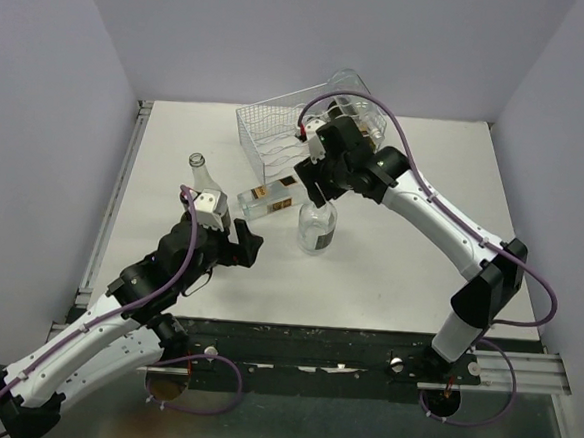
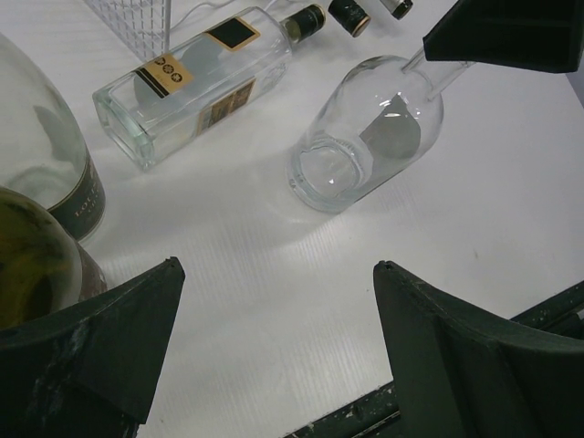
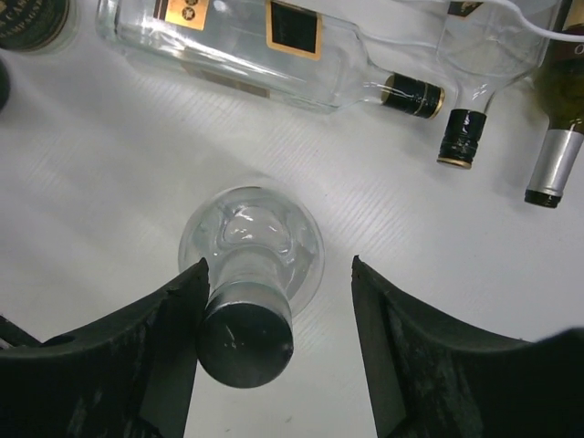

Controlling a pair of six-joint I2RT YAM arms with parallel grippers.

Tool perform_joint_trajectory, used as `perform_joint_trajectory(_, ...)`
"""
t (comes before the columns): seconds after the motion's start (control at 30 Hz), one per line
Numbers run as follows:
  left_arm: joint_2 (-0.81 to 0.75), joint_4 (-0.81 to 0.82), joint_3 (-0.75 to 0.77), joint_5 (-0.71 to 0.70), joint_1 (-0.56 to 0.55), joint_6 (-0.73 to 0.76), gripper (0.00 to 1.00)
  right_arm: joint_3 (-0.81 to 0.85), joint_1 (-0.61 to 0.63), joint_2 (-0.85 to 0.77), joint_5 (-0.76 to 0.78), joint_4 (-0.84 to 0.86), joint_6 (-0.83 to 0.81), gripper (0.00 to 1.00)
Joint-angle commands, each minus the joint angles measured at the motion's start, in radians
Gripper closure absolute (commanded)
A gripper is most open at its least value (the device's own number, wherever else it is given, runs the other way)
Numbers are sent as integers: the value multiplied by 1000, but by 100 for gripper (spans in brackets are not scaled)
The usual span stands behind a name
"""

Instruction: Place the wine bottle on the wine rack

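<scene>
A round clear wine bottle (image 1: pixel 317 231) with a dark cap (image 3: pixel 245 339) stands upright on the white table. My right gripper (image 3: pixel 278 266) hangs over it, open, with the neck between its fingers. The left finger (image 3: pixel 178 310) touches the cap and the right finger stands apart. From the left wrist the same bottle (image 2: pixel 365 137) shows ahead. My left gripper (image 2: pixel 274 266) is open over bare table with nothing in it, left of the bottle (image 1: pixel 252 244). The white wire wine rack (image 1: pixel 276 130) stands at the back, behind the right gripper (image 1: pixel 317 193).
A square clear bottle with gold labels (image 1: pixel 268 199) lies between the rack and the round bottle. A tall clear bottle (image 1: pixel 203 178) stands beside my left wrist. Two bottle necks (image 3: pixel 461 137) (image 3: pixel 547 164) lie at the right wrist view's top right. A clear bottle (image 1: pixel 347 91) rests in the rack.
</scene>
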Motion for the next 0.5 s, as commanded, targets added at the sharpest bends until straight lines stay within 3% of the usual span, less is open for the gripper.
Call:
perform_joint_trajectory(0.0,5,11,-9,-14,2,3,4,-33,3,46,-56,-23,10,31)
perform_joint_trajectory(0.23,25,17,-6,0,4,6,5,-32,5,60,-87,-44,21,33)
perform_joint_trajectory(0.37,40,21,-2,9,2,6,5,-26,5,74,-113,-73,21,53)
perform_joint_trajectory(0.47,47,19,-1,12,4,9,5,-10,5,92,-113,-107,24,73)
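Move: The clear wine bottle stands almost straight below the right hand, its middle about 12 cm down, 1 cm back and 1 cm left, with its cap already between the open fingers. The lying bottle is some 13 cm ahead, 9 cm left and 22 cm down; the wine rack's middle is about 30 cm ahead, 2 cm left and 18 cm below. From the left hand, the standing bottle is roughly 12 cm ahead, 14 cm right and 10 cm below. The right hand sinks about 4 cm, easing slightly back, and closes its fingers to pinch the upright bottle's neck. ##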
